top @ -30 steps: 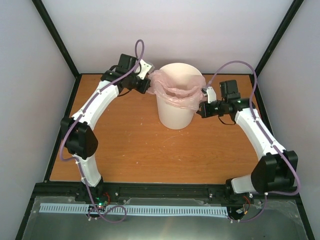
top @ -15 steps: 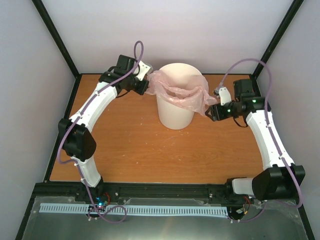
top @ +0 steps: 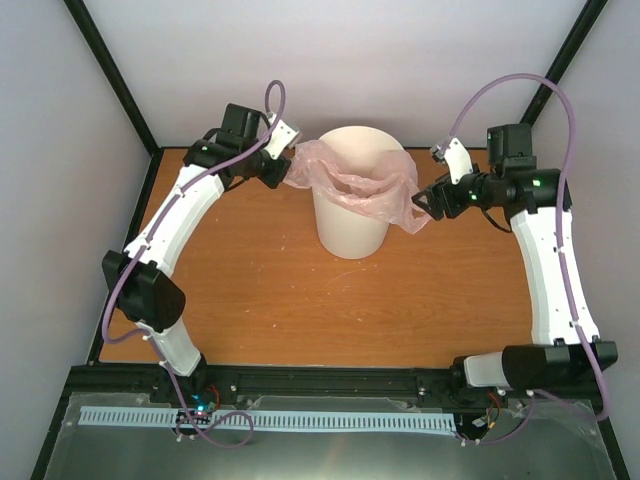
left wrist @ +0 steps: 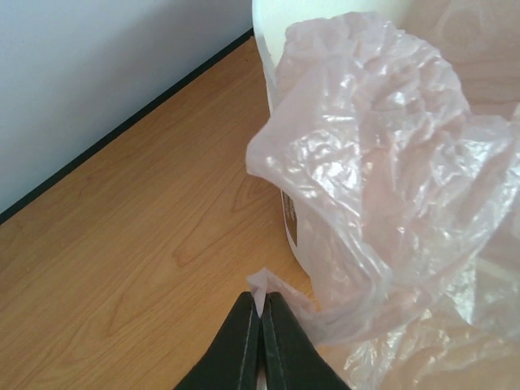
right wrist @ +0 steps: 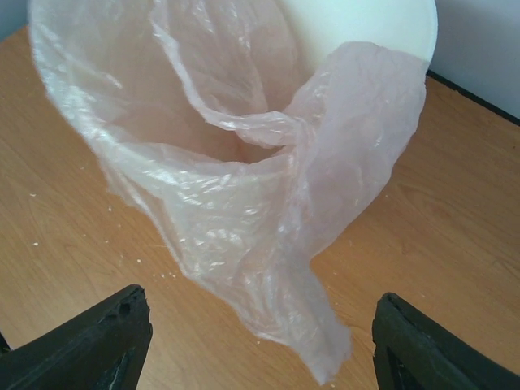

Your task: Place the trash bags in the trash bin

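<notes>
The white trash bin (top: 350,225) stands upright at the middle back of the table. The pale pink trash bag (top: 362,188) is draped over its rim and sags into the mouth. My left gripper (top: 284,170) is shut on a small corner of the bag to the bin's left. In the left wrist view the pinched tip shows between the gripper (left wrist: 262,302), with the bag (left wrist: 382,187) bulging over the bin (left wrist: 286,223). My right gripper (top: 426,202) hovers open to the bin's right. In the right wrist view the bag's loose flap (right wrist: 292,268) hangs free between the gripper (right wrist: 260,307), touching neither finger; the bin (right wrist: 374,24) is behind.
Wooden tabletop (top: 270,290) with a black frame and pale walls on three sides. A black rail (top: 330,380) runs along the near edge by the arm bases.
My right gripper has opened, let go of the bag's right edge and drawn back to the right and upward. The left gripper has shifted slightly left, still pinching the bag.
</notes>
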You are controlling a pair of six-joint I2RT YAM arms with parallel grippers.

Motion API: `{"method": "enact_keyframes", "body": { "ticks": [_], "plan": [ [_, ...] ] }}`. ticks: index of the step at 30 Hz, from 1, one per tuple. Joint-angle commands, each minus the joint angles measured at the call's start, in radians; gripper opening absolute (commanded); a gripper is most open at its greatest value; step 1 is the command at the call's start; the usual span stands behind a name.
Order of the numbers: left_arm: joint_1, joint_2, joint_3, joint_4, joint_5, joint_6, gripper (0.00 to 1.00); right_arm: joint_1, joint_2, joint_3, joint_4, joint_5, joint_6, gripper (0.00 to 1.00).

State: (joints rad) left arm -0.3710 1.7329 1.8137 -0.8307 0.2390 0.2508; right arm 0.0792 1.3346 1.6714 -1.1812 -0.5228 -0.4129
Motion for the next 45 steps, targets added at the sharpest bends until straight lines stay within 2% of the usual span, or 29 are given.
{"method": "enact_keyframes", "body": {
  "ticks": [1,4,6,8,9,12,16,18,22,23,27,30,35,38,45],
  "plan": [
    [0.004,-0.025,0.074,-0.11,0.01,0.082,0.01,0.002,0.083,0.044,-0.02,0.046,-0.051,0.73],
    [0.004,-0.017,0.069,-0.159,-0.056,0.1,0.01,0.014,0.12,0.058,-0.019,0.047,-0.064,0.71],
    [0.006,-0.028,0.013,-0.14,-0.192,0.102,0.01,0.028,0.133,0.055,-0.012,0.05,-0.062,0.67],
    [0.007,-0.044,-0.061,-0.089,-0.268,0.099,0.01,0.044,0.143,0.051,-0.002,0.055,-0.056,0.63],
    [0.007,-0.048,-0.081,-0.072,-0.271,0.097,0.0,0.051,0.147,0.048,0.002,0.057,-0.055,0.6],
    [0.007,-0.033,-0.057,-0.079,-0.221,0.069,0.01,0.063,0.16,0.047,0.014,0.067,-0.047,0.43],
    [0.007,-0.018,-0.017,-0.081,-0.25,0.086,0.01,0.064,0.173,0.059,0.029,0.105,-0.038,0.28],
    [0.007,-0.018,-0.001,-0.082,-0.255,0.11,0.1,0.064,0.175,0.069,0.037,0.126,-0.034,0.21],
    [0.008,-0.055,0.009,-0.084,-0.215,0.175,0.43,0.064,0.173,0.086,0.045,0.153,-0.029,0.11],
    [0.007,-0.065,0.007,-0.085,-0.203,0.191,0.48,0.064,0.172,0.091,0.046,0.156,-0.028,0.09],
    [0.008,-0.099,0.018,-0.081,-0.182,0.234,0.6,0.064,0.169,0.119,0.049,0.171,-0.022,0.06],
    [0.008,-0.108,0.056,-0.069,-0.147,0.254,0.62,0.064,0.179,0.154,0.051,0.171,-0.018,0.06],
    [0.009,-0.114,0.089,-0.067,0.03,0.334,0.67,0.064,0.207,0.207,0.065,0.156,-0.004,0.03],
    [0.008,-0.101,0.105,-0.056,0.065,0.36,0.68,0.064,0.232,0.243,0.071,0.154,0.002,0.03],
    [0.008,-0.04,0.172,-0.157,0.14,0.489,0.65,0.064,0.268,0.29,0.084,0.16,0.01,0.03]
  ]
}}
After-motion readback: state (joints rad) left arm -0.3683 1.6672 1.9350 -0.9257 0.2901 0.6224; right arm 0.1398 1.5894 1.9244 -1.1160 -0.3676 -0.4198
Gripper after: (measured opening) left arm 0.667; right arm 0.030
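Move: The right hand, open, has the bag's loose right corner about 3 cm ahead, 2 cm to its left and 5 cm below its pads; the trash bin's middle is some 11 cm ahead, 12 cm left and 20 cm below. The left hand, still pinching the bag's left edge, has the bin's middle roughly 15 cm to its right, 1 cm ahead and 15 cm below. Down and forward about 5 cm, the right hand dips to the bag's loose corner, closes on it, then carries it about 5 cm farther forward and equally far up. Meanwhile the left hand pulls its pinched edge left and down, away from the bin, rolling slightly, opens to let go, and rises some 10 cm, drifting back to the right as its fingers tip up. ##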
